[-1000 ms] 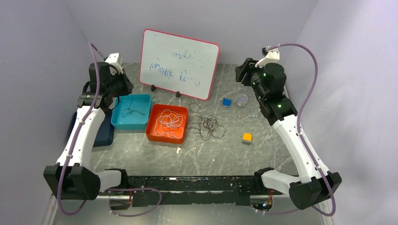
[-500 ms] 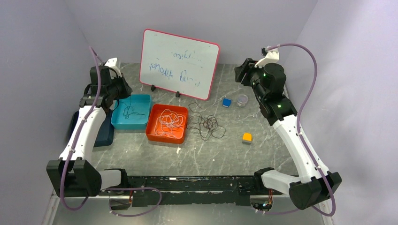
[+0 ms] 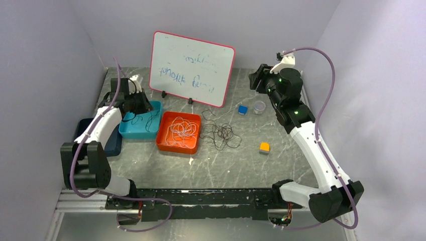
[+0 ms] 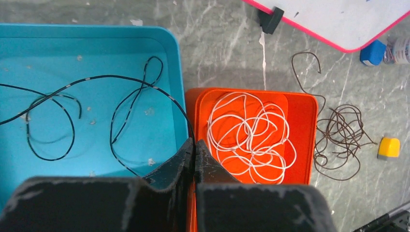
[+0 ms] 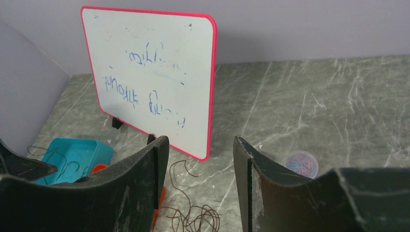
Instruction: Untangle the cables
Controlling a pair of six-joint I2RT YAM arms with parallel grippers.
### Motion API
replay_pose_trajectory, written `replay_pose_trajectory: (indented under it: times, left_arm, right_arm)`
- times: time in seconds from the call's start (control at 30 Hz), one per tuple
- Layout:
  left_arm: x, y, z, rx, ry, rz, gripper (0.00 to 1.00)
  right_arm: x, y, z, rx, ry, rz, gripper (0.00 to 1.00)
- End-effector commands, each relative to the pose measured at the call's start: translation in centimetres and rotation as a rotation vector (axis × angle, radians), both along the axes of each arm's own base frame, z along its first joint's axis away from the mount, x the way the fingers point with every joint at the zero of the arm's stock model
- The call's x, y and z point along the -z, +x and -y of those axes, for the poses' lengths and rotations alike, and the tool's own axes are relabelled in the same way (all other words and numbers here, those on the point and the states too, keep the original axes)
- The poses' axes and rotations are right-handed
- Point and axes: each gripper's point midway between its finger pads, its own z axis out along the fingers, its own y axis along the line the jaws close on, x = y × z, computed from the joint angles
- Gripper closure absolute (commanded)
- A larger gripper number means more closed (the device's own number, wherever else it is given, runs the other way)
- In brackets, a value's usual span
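A thin black cable (image 4: 112, 76) lies in loops in the blue tray (image 4: 176, 72), and one end rises into my left gripper (image 4: 194, 142). That gripper is shut on it above the seam between the blue tray and the orange tray (image 4: 302, 140). A white cable (image 4: 246, 135) is coiled in the orange tray. A dark brown cable (image 3: 218, 134) lies tangled on the table to the right of the orange tray. My right gripper (image 5: 200, 142) hangs open and empty, high at the back right (image 3: 257, 80).
A pink-framed whiteboard (image 3: 193, 68) stands at the back. To the right are a blue cube (image 3: 243, 109), a clear cup of clips (image 3: 259, 107) and an orange cube (image 3: 264, 147). A dark blue tray (image 3: 110, 143) sits left of the blue tray (image 3: 125, 134).
My left arm has swung right and down over the blue tray's right side, carrying the black cable's end with it. The right arm has barely shifted.
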Motion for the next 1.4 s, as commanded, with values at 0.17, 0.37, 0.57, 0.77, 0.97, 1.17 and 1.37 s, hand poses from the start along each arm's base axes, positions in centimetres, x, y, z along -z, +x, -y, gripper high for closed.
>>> replay_pose_trajectory:
  times: [0.17, 0.37, 0.57, 0.77, 0.97, 1.17, 1.37]
  left_arm:
    - [2.2, -0.2, 0.8, 0.056, -0.015, -0.034, 0.93]
    - [2.9, 0.2, -2.5, -0.09, 0.125, -0.066, 0.93]
    - [4.1, 0.9, -1.3, -0.016, 0.106, -0.109, 0.93]
    - [6.1, 0.5, 0.5, 0.037, 0.146, -0.171, 0.89]
    - [3.9, 1.0, -1.0, -0.045, 0.205, -0.119, 0.68]
    - [0.9, 1.5, -2.4, -0.108, 0.25, -0.053, 0.5]
    - [0.1, 1.6, -3.5, -0.148, 0.274, -0.035, 0.33]
  right_arm:
    - [0.5, 0.3, -0.6, -0.022, 0.008, 0.0, 0.45]
    - [0.8, 0.3, -0.7, -0.026, 0.004, -0.009, 0.45]
    - [1.2, 0.2, -0.9, -0.036, 0.004, -0.019, 0.45]
    - [1.5, 0.1, -0.8, -0.034, 0.004, -0.026, 0.45]
    - [1.7, 0.2, -0.8, -0.035, -0.005, -0.032, 0.45]
    - [1.9, 0.2, -1.0, -0.043, -0.002, -0.036, 0.45]
    - [2.2, 0.1, -1.0, -0.044, -0.005, -0.043, 0.45]
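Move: The left hand holds a strand of the black cable above the right side of the teal tray, whose middle lies about 6 cm to its left, 1 cm back and some 11 cm below. The orange tray with the white cable is centred roughly 8 cm right and 6 cm back; the brown cable pile lies some 25 cm right and 6 cm back, both around 12 cm down. From the right hand, the teal tray is about 39 cm left, 1 cm back and 32 cm down. Still pinching the black cable, the left hand sinks about 7 cm into the right side of the teal tray, swaying a couple of centimetres right, left and right again while the wrist tips some 10 degrees further down. At the bottom its fingers open and let go of the cable, then it rises about 5 cm, drifting a little left and forward and rolling its left side up as the fingers keep spreading. ##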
